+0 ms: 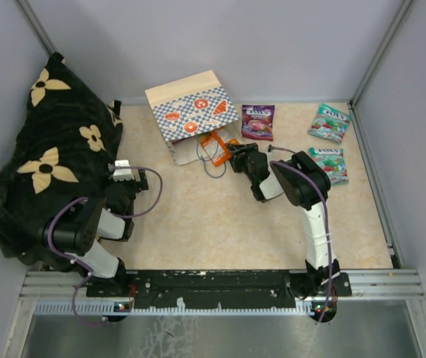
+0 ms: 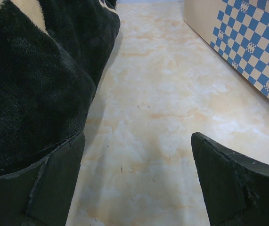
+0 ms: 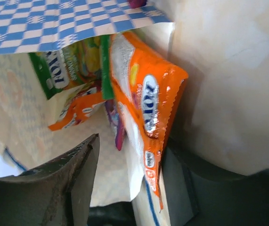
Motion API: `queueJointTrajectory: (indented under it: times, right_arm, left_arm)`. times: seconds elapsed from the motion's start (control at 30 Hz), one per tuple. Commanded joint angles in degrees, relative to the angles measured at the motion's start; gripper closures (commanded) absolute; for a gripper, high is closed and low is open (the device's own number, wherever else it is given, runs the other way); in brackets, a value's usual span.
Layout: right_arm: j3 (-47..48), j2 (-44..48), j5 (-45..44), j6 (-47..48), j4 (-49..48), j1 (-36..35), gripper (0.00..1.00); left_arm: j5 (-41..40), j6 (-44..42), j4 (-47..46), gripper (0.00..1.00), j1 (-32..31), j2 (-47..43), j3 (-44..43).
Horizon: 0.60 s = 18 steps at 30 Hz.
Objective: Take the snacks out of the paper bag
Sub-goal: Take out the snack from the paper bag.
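The checkered paper bag (image 1: 190, 112) lies on its side, mouth towards my right gripper (image 1: 236, 154). In the right wrist view my right gripper (image 3: 132, 146) is at the bag's mouth (image 3: 54, 23), open. An orange snack pouch (image 3: 146, 103) and the bag's lower edge stand between its fingers, the pouch against the right finger and apart from the left. Deeper inside lie a green pouch (image 3: 73, 66), another orange one (image 3: 75, 110) and a purple one (image 3: 118, 127). Outside the bag lie a purple pouch (image 1: 258, 121) and two teal pouches (image 1: 329, 122) (image 1: 329, 164). My left gripper (image 1: 123, 168) (image 2: 138, 136) hangs open over bare table.
A black cloth with cream flowers (image 1: 48, 149) (image 2: 30, 84) is heaped at the left, touching my left gripper's left finger. The bag's blue cord handle (image 1: 211, 168) trails on the table. The enclosure's walls and metal posts ring the table.
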State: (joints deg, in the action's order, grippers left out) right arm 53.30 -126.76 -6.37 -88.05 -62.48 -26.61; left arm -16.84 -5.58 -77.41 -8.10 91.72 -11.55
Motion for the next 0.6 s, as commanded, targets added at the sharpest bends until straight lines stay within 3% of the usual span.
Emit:
queueJointTrajectory:
  times: [0.0,0.23,0.43,0.57]
  right_arm:
    - [2.2,-2.4,-4.5,-0.2,3.0,-1.0,0.54]
    - [-4.1,15.3,-2.0,9.1,11.4,-1.5,0.97]
    - [-10.3,39.6,1.5,18.8,31.1,-1.5,1.00]
    - [-6.6,53.3,-1.0,25.8,59.9,-1.5,1.00]
  left_arm:
    - [0.7,0.6,-1.3,0.00,0.4,0.4,-0.5]
    - [0.7,0.7,-1.3,0.00,0.4,0.4,-0.5]
    - [0.7,0.7,-1.3,0.00,0.4,0.4,-0.5]
    - [0.6,0.6,-1.4,0.00,0.4,0.4,-0.5]
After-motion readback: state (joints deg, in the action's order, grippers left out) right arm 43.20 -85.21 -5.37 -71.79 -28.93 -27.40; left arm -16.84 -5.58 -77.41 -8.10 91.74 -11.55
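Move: The orange snack bag stands at the paper bag's mouth, its near edge already between the open right fingers and its middle about 2 cm ahead, 4 cm left and 2 cm below that hand. The paper bag's middle is roughly 8 cm ahead and 14 cm left, a little higher; the purple snack bag lies some 7 cm ahead and 6 cm right, 5 cm lower. From the left hand the orange bag is about 10 cm ahead, 28 cm right and 6 cm below. Sink the right hand about 2 cm and shut its fingers fully on the edge of the orange snack bag, pinching it. Then lift fast, some 15 cm up from that low point, while drawing back about 8 cm and slightly right, away from the paper bag's mouth, rolling the hand some 15 degrees so its left side drops. ##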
